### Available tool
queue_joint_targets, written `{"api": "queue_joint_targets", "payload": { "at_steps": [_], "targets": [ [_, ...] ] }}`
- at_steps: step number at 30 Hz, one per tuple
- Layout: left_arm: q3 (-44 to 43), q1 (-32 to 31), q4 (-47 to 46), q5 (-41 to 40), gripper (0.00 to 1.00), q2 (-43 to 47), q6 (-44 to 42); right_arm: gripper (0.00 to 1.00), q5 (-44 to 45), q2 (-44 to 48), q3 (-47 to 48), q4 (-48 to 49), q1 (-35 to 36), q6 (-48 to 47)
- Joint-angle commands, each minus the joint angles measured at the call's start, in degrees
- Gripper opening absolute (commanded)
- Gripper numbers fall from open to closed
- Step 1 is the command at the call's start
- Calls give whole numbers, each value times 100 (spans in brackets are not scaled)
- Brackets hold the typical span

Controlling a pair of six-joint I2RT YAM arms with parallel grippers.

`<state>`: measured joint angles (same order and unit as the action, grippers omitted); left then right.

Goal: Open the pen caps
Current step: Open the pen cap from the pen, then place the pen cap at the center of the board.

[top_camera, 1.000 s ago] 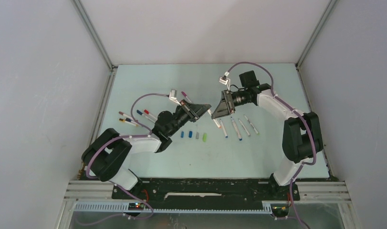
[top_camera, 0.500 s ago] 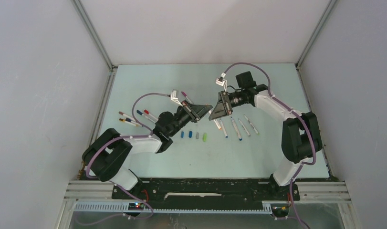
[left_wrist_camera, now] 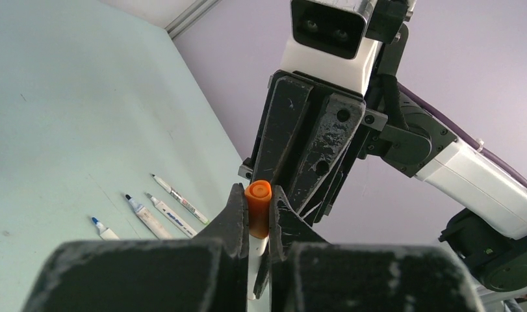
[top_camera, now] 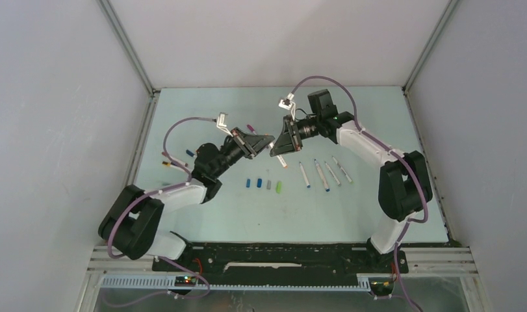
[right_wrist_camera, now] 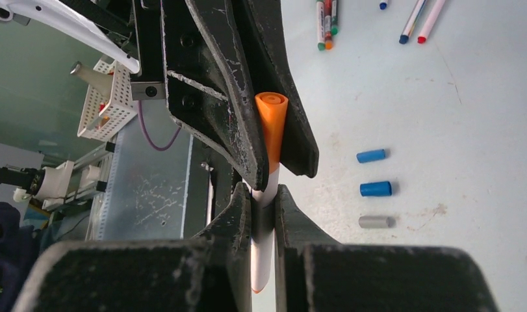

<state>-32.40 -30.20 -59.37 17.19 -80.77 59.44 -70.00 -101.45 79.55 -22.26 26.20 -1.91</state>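
One pen is held in the air between both grippers over the middle of the table. My left gripper is shut on its orange pen cap, which still sits on the barrel. Facing it, my right gripper is shut on the white barrel; the orange cap shows just beyond its tips, between the left fingers. In the top view the grippers meet tip to tip, left and right.
Loose caps lie in a row: two blue, grey, green. Several uncapped pens lie to their right. Capped pens lie at the left, and a magenta-ended one lies behind the left gripper.
My right gripper has shut on the pen's barrel. Both arms have since shifted left and farther back, carrying the pen together.
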Motion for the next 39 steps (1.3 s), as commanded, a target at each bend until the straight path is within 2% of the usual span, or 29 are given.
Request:
{"api": "queue_joint_targets", "payload": {
  "at_steps": [1, 14, 17, 20, 23, 30, 33, 39],
  "targets": [
    [-748, 1014, -892, -2191, 0, 546, -340, 0, -638, -166, -291, -1326, 177, -175],
    [-504, 1440, -1085, -2483, 0, 1325, -626, 0, -766, -317, -288, -1224, 322, -49],
    [-516, 1455, -867, -2318, 0, 1451, -638, 0, -476, -220, -230, -1475, 261, -435],
    [-530, 1455, -118, -2024, 0, 1687, -616, 0, 375, -118, 123, -2340, 174, -1459],
    [-539, 1455, 1069, -1616, 0, 1945, -558, 0, 1056, 14, 201, -2623, -19, -1996],
    [-216, 1316, 2686, -540, 0, 2247, -624, 0, 2950, 221, 78, -2560, -686, -2286],
    [-142, 926, 3397, -565, 0, 2318, -993, 0, 3691, 349, -97, -2320, -1071, -2215],
    [-462, -238, 4656, -1209, 0, 1947, -1702, 0, 4686, 288, -343, -2076, -1760, -2043]
  ]
}}
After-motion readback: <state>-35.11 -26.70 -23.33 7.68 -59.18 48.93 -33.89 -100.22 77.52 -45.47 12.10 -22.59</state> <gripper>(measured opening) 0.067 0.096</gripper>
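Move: The capped orange pen stretches between the grippers: the left already pinches its cap, about 3 cm ahead of, 1 cm left of and 4 cm above the right hand, which already grips the barrel. Below the left hand by some 25 cm lie the green cap, 1 cm back and 3 cm right, and the grey cap, straight beneath. The green-tipped pen lies about 10 cm ahead, 24 cm right and 21 cm below the right hand; the nearest blue-tipped pen is 8 cm ahead, 10 cm right and equally low. Both hands keep their pinch and creep left barely 1 to 2 cm, then spring apart along the pen: the left hand, with the cap, darts about 16 cm left and 16 cm up and slightly forward, swinging some 35 degrees counter-clockwise, while the right draws the barrel back and down about 5 cm. The left then sinks back down and to the right, undoing most of its swing, as the right carries the open pen right, forward and down towards the uncapped pens, tipping its fingers downward and turning clockwise. ##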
